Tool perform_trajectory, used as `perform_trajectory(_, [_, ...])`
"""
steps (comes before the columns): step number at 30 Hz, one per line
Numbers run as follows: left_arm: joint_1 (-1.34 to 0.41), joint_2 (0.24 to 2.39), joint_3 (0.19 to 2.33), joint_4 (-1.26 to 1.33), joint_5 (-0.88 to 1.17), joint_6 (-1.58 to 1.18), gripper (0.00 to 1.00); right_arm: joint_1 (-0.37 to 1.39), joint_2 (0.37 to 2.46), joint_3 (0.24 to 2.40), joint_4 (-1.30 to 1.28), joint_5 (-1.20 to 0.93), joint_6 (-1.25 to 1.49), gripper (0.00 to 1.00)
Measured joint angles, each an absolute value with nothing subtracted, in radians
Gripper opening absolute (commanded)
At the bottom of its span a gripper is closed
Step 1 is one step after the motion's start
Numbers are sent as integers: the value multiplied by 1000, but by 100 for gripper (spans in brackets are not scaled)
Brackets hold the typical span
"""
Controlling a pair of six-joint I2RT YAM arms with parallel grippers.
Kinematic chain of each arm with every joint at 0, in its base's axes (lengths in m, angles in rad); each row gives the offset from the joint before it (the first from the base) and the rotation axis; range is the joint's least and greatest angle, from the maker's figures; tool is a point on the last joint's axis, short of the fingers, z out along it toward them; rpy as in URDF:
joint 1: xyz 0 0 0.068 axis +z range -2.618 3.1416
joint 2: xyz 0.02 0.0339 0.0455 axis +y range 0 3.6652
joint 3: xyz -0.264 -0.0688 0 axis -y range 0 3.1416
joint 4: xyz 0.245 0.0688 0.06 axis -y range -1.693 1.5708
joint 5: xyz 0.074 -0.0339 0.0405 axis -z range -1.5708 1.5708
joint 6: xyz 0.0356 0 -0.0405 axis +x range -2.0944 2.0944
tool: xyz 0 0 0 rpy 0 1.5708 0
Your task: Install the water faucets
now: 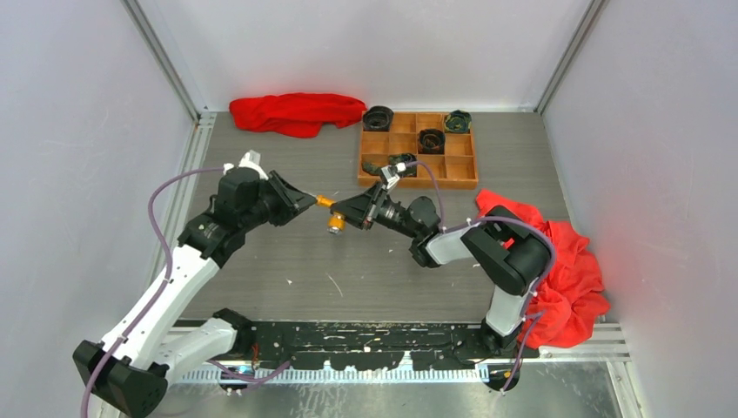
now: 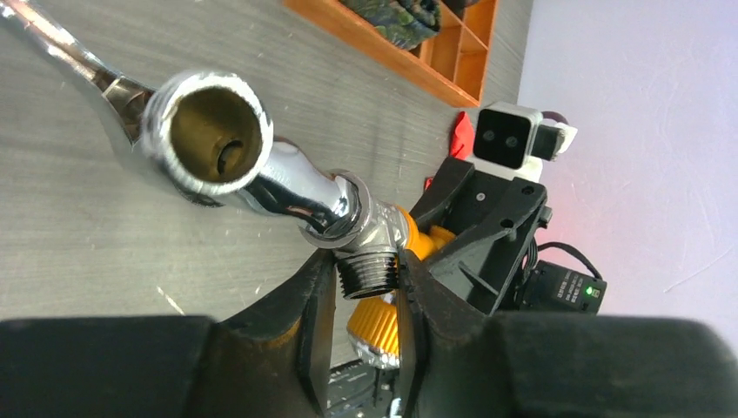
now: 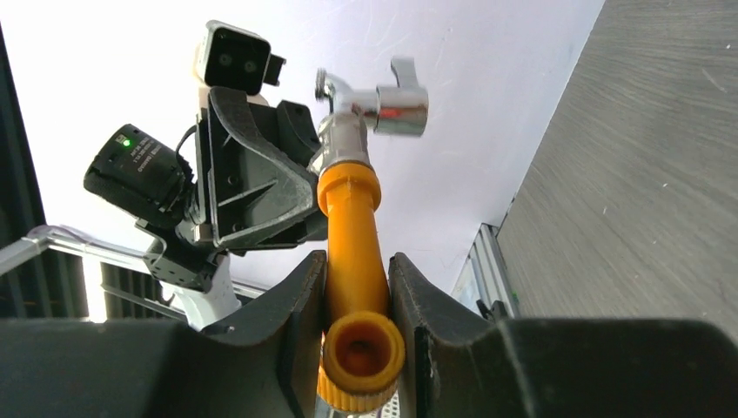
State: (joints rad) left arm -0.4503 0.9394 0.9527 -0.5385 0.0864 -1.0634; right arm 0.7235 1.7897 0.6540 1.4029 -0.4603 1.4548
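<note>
Above the middle of the table, the two water faucets meet end to end between my grippers. The shiny silver faucet (image 2: pixel 261 174) has its threaded stub between the fingers of my left gripper (image 2: pixel 365 272), which is opening. The orange-yellow faucet (image 3: pixel 352 226) has its spout pinched between the fingers of my right gripper (image 3: pixel 358 274), its knurled round end nearest the camera. The silver faucet (image 3: pixel 376 106) sits at the orange spout's far end. From above, the left gripper (image 1: pixel 305 202) and right gripper (image 1: pixel 350 212) face each other with the orange faucet (image 1: pixel 334 223) between them.
A wooden compartment tray (image 1: pixel 418 183) stands at the back right with dark rolled items (image 1: pixel 431 139) in it. One red cloth (image 1: pixel 296 111) lies at the back wall. Another red cloth (image 1: pixel 570 274) is bunched by the right arm's base.
</note>
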Motion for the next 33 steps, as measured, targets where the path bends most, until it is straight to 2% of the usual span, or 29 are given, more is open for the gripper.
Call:
perform_trajectory(1, [-449, 948, 952, -515, 94, -1049, 56, 723, 1777, 647, 1391, -453, 1466, 1])
perform_trajectory(4, [-450, 960, 939, -414, 128, -1006, 44, 732, 1742, 634, 1361, -437, 1484, 1])
perform_trajectory(5, [-450, 957, 929, -386, 135, -1002, 48, 738, 1730, 629, 1351, -430, 1493, 1])
perform_trajectory(6, [-450, 954, 917, -355, 142, -995, 58, 743, 1718, 624, 1345, -427, 1497, 1])
perform_trajectory(8, [-450, 951, 902, -314, 152, -984, 87, 751, 1692, 622, 1318, -420, 1498, 1])
perform_trajectory(11, [-450, 946, 899, -273, 162, -978, 100, 757, 1660, 621, 1261, -411, 1486, 1])
perform_trajectory(17, [-450, 909, 902, -299, 143, -934, 100, 750, 1637, 620, 1198, -381, 1452, 1])
perform_trajectory(26, [-450, 786, 1016, -545, -28, -763, 100, 685, 1642, 579, 1084, -361, 1386, 1])
perform_trajectory(31, [-450, 730, 1066, -575, -67, -640, 100, 664, 1727, 625, 1008, -363, 1310, 1])
perform_trajectory(32, [-450, 716, 1066, -575, -78, -615, 100, 661, 1753, 640, 1000, -365, 1303, 5])
perform_trajectory(33, [-450, 703, 1066, -577, -87, -591, 100, 656, 1782, 656, 992, -369, 1291, 18])
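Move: The silver tee joining the chrome tap to the orange faucet sits right at the left hand point, its threaded stub between the left fingers. From the right hand, which grips the orange faucet, the tee is about 6 cm left, 2 ahead and 2 higher. From the left hand, the chrome tap lies roughly 5 cm left and 2 ahead, slightly higher; the faucet's body about 6 right and 1 back, a little lower; its orange knob some 6 right, 4 back and 4 lower. The silver tee's stub is let go as the left fingers spread wide, that hand first easing forward-right and up a few centimetres, then swinging left, up and back to end about 9 cm higher, fingers tilting up. Still gripping the orange faucet, the right hand rises and draws back slightly, then sinks about 10 cm and reaches forward towards open table, its left-pointing fingers tipping down some 20 degrees. ##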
